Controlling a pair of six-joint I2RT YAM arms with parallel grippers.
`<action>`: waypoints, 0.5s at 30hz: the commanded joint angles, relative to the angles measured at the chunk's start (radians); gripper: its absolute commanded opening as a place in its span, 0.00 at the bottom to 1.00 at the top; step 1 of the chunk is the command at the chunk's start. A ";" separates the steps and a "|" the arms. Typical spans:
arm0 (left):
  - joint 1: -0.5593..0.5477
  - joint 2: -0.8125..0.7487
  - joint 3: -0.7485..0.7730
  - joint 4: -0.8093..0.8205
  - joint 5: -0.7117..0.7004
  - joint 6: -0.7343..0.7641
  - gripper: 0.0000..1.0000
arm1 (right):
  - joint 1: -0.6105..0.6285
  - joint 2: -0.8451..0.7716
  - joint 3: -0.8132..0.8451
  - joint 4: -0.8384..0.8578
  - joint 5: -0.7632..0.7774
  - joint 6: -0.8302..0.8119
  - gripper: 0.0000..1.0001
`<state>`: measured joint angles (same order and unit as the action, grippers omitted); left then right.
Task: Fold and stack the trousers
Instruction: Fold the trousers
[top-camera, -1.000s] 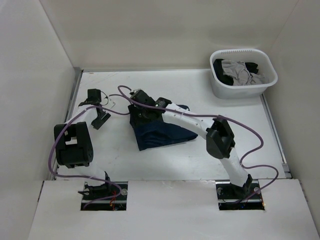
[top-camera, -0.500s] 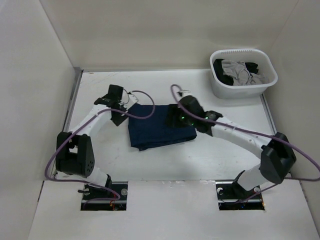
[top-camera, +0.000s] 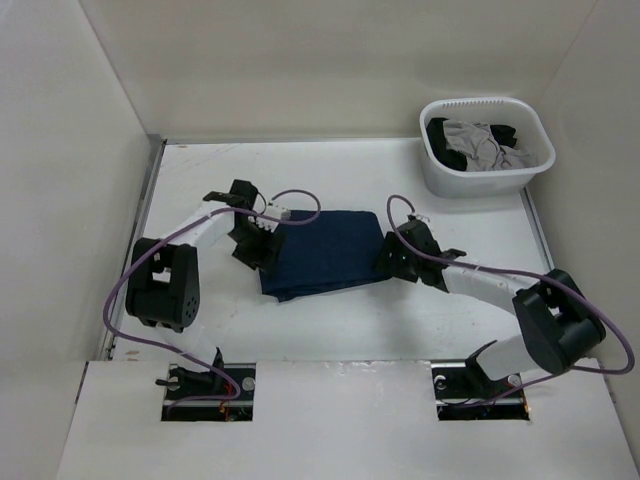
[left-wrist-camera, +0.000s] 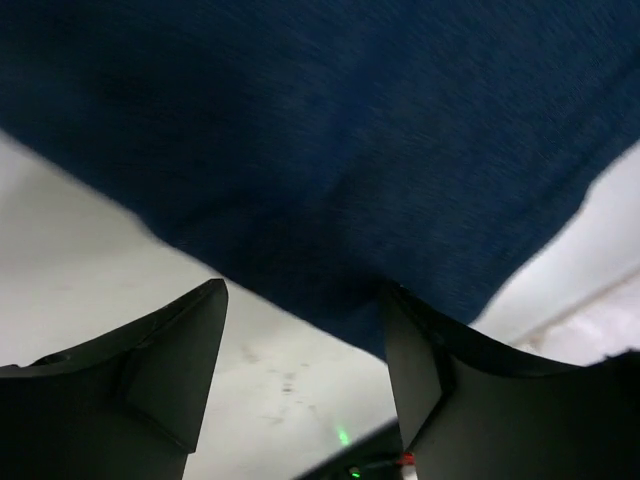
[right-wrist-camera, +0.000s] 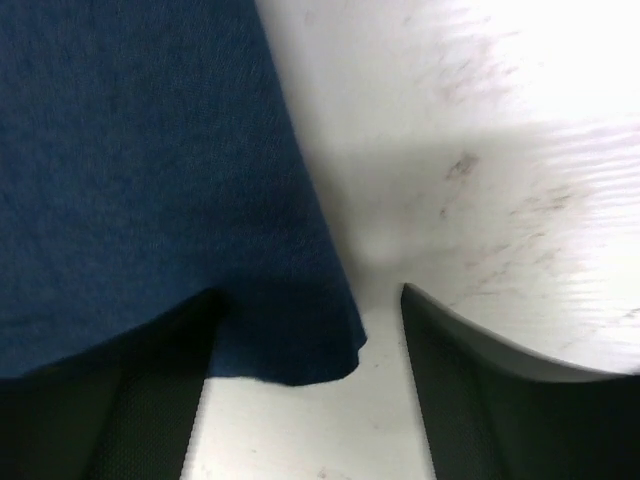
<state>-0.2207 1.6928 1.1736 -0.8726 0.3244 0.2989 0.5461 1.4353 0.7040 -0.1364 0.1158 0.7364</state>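
The trousers (top-camera: 322, 250) lie folded into a dark navy slab on the white table (top-camera: 420, 320). My left gripper (top-camera: 256, 240) sits at their left edge, low over the table. In the left wrist view the jaws (left-wrist-camera: 305, 340) stand open, with the blue cloth (left-wrist-camera: 330, 130) filling the top and its edge reaching in beside the right finger (left-wrist-camera: 420, 370). My right gripper (top-camera: 393, 258) is at the trousers' right edge. Its jaws (right-wrist-camera: 305, 350) are open too, with a loose corner of the cloth (right-wrist-camera: 150, 150) lying on the table between them.
A white basket (top-camera: 452, 184) holding grey and black garments stands at the back right corner. White walls close in the table on the left, back and right. Purple cables loop from both arms over the table.
The right arm has swung from over the trousers to their right edge and its jaws have opened. The left gripper moved in to the left edge. The trousers still lie folded as before.
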 joint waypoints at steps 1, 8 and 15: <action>-0.030 -0.015 -0.055 -0.043 0.137 -0.041 0.58 | 0.028 0.007 -0.066 0.155 -0.090 0.084 0.66; 0.025 0.045 -0.085 -0.045 0.254 -0.061 0.09 | 0.083 -0.079 -0.237 0.322 -0.180 0.239 0.04; 0.090 -0.004 0.073 -0.196 0.289 -0.043 0.00 | 0.234 -0.245 -0.336 0.310 -0.154 0.359 0.02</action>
<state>-0.1219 1.7447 1.1637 -0.9787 0.5297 0.2443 0.7326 1.2392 0.3820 0.1272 -0.0074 1.0153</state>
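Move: The left hand's target, the left edge of the folded trousers by their near-left corner, lies about 4 cm back of it, 2 cm to its right and 2 cm below; the middle of the trousers is some 18 cm to its right and 3 cm ahead. The near-right corner, the right hand's target, lies about 3 cm back of that hand, 2 cm to its left and 2 cm below, and the trousers' middle some 16 cm left and 3 cm ahead of it. Back and down, both hands close on the near end of the folded trousers: the left goes back about 4 cm and right, pinches the edge by the near-left corner, then rises 2 cm, easing forward and left. The right sinks 2 cm and shuts on the near-right corner, then keeps drawing back and left, some 8 cm back in all, its wrist rolling nearly 20 degrees so its left side rises. ##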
